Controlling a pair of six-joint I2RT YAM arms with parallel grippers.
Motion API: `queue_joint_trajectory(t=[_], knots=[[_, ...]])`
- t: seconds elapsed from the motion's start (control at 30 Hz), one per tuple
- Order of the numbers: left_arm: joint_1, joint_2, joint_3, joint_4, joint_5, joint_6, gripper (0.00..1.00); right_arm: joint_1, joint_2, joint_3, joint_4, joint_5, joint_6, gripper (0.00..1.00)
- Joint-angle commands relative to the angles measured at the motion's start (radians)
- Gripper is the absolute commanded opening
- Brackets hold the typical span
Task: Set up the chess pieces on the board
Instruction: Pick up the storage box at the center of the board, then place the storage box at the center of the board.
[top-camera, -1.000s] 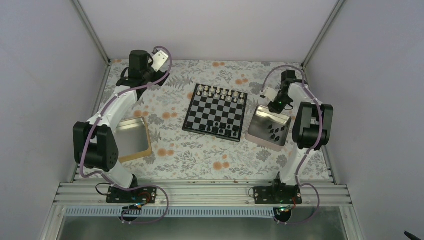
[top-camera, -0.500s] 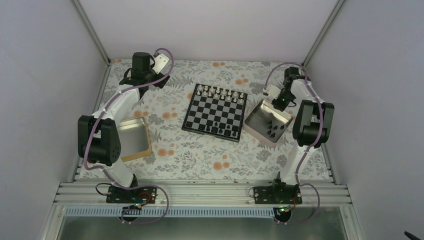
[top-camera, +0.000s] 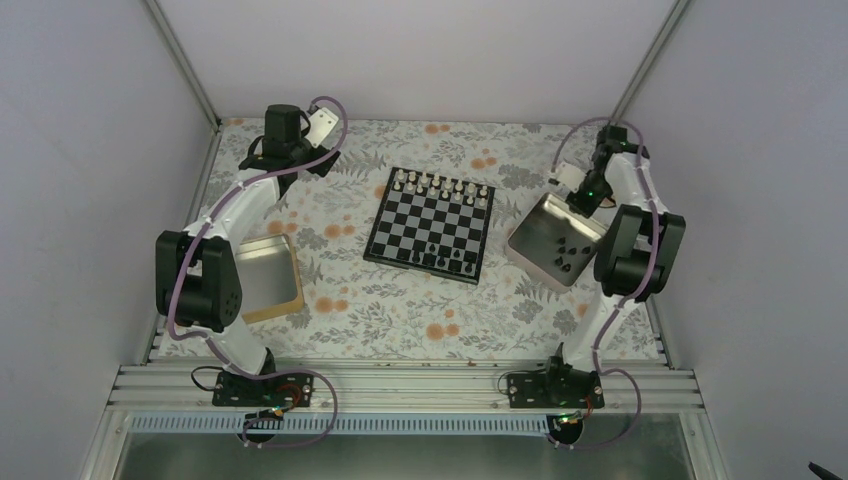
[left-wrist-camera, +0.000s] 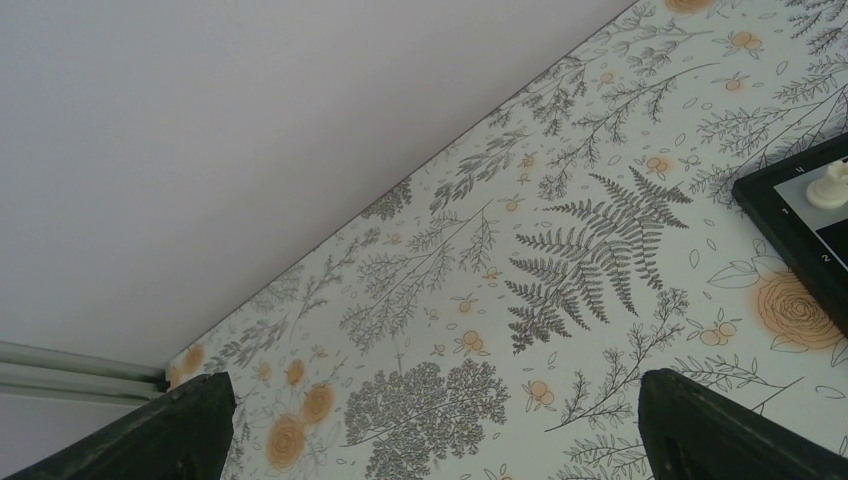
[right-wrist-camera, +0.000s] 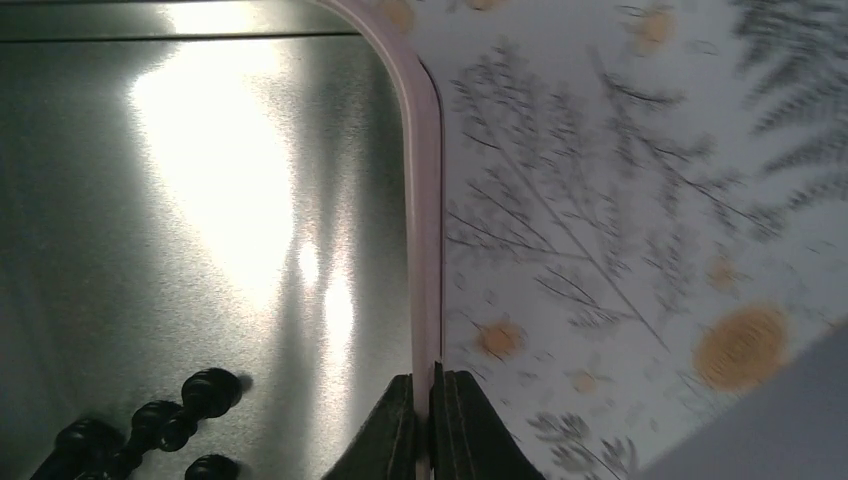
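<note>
The board (top-camera: 428, 222) lies mid-table; its corner (left-wrist-camera: 800, 225) shows at the right of the left wrist view. Several black chess pieces (top-camera: 443, 260) stand on its near rows. More black pieces (top-camera: 565, 250) lie loose in the silver tin (top-camera: 532, 238), seen close as dark shapes (right-wrist-camera: 150, 430). My right gripper (top-camera: 582, 198) (right-wrist-camera: 428, 425) is shut on the tin's far rim (right-wrist-camera: 424, 200), one finger inside and one outside. My left gripper (top-camera: 290, 160) (left-wrist-camera: 430, 440) hangs open over bare floral cloth at the far left, holding nothing.
Pale pieces (top-camera: 440, 183) fill the board's far row; one (left-wrist-camera: 828, 185) shows in the left wrist view. A gold-rimmed tin (top-camera: 288, 262) sits near the left arm. The back wall and right frame post (top-camera: 640, 70) stand close to the right arm.
My right gripper closed on the silver tin's rim and moved right and back, and the tin shifted right with it, away from the board. The left arm turned slightly, then stayed still.
</note>
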Motion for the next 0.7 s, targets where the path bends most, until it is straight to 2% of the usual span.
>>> queue_joint_trajectory(t=[0.0, 0.23, 0.37, 0.67], knots=[[0.003, -0.027, 0.000, 0.015, 0.002, -0.006, 1.00, -0.035, -0.055, 0.113, -0.130, -0.071, -0.033, 0.05], [0.006, -0.062, -0.021, 0.023, 0.001, -0.009, 1.00, -0.016, -0.061, 0.257, -0.270, -0.168, -0.040, 0.05], [0.014, -0.084, -0.034, 0.028, 0.005, -0.009, 1.00, 0.039, -0.089, 0.270, -0.279, -0.200, -0.020, 0.04], [0.081, -0.138, -0.057, 0.022, 0.033, -0.010, 1.00, 0.402, -0.126, 0.305, -0.279, -0.217, 0.116, 0.05]])
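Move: The right hand already holds the storage box by its far rim; the box's middle is about 8 cm back, 4 cm left and 2 cm below. The chessboard's centre lies some 33 cm left, 3 cm back and 8 cm down, its white pieces 8 cm farther out. From the left hand, the chessboard is about 22 cm right, 13 cm back and 21 cm below. The right hand, still pinching the rim, rises about 10 cm, then sweeps left towards the chessboard; left eases away. ##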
